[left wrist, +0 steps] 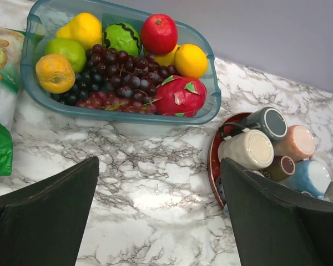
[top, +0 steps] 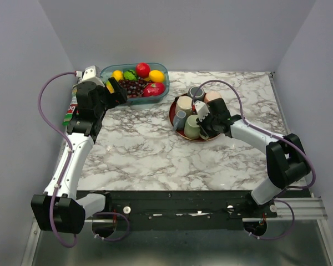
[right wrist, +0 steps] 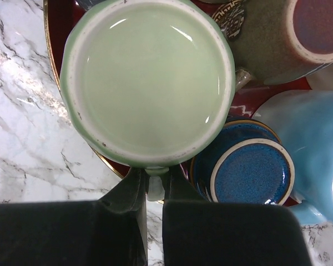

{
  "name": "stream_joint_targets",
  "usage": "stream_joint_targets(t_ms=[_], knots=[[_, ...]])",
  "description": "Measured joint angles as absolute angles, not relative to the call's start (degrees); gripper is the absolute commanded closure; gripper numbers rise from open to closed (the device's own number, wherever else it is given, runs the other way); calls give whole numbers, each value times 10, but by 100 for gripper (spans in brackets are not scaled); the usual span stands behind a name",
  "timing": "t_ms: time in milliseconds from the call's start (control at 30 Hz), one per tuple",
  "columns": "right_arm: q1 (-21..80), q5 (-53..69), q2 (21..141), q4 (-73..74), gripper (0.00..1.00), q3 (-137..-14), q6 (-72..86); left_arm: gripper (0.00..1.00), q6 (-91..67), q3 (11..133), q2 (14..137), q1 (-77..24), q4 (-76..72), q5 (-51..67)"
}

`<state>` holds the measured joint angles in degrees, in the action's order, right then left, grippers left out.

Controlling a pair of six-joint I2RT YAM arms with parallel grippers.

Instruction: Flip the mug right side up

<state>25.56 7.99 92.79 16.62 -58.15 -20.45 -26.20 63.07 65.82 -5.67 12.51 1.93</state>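
A pale green mug (right wrist: 147, 77) stands upside down on the red tray (right wrist: 54, 22), its base facing the right wrist camera. My right gripper (right wrist: 155, 185) is shut on this mug's handle, one finger on each side of it. From above, the green mug (top: 192, 127) sits at the tray's near edge with the right gripper (top: 203, 123) beside it. My left gripper (top: 117, 94) hovers open by the fruit container, and in the left wrist view the left gripper (left wrist: 161, 213) holds nothing over bare marble.
Other mugs crowd the tray (top: 197, 139): a dark blue one (right wrist: 250, 172), a light blue one (right wrist: 311, 138), a brown one (right wrist: 277, 39), a cream one (top: 183, 104). A teal fruit container (top: 108, 70) stands at the back left, with a snack bag (top: 72, 109) at the left edge.
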Motion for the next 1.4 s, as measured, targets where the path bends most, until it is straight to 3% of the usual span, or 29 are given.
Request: stream_joint_targets(t_ms=[300,867,1033,1400], knots=[[259,67,906,166,100,-571,-207,1,-262,629,659,-57,124,20],[259,39,720,215,100,-572,-91,1,-269,629,659,-56,104,58],[259,73,719,214,100,-628,12,1,-291,629,659,-56,81,120],[259,183,738,62,100,-740,255,1,-383,612,675,-107,-59,316]])
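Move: At the right fingertips is the handle of the upturned green mug, its middle about 3 cm ahead and 4 cm to the left. The dark blue cup stands some 4 cm ahead and 3 cm right of the hand, the brown cup about 9 cm ahead and 2 cm left, the blue-grey cup roughly 6 cm ahead and 9 cm left. From the left hand the green mug is about 28 cm to the right, level with it fore and aft, and some 23 cm lower. Keeping its pinch on the handle, the right hand lifts the green mug about 30 cm off the tray, at first nearly straight up, then also some 8 cm left while rolling about 55 degrees so its left side rises. The left hand, fingers still wide open, swings 12 cm right towards the mug, rising a little and turning clockwise about 30 degrees. ##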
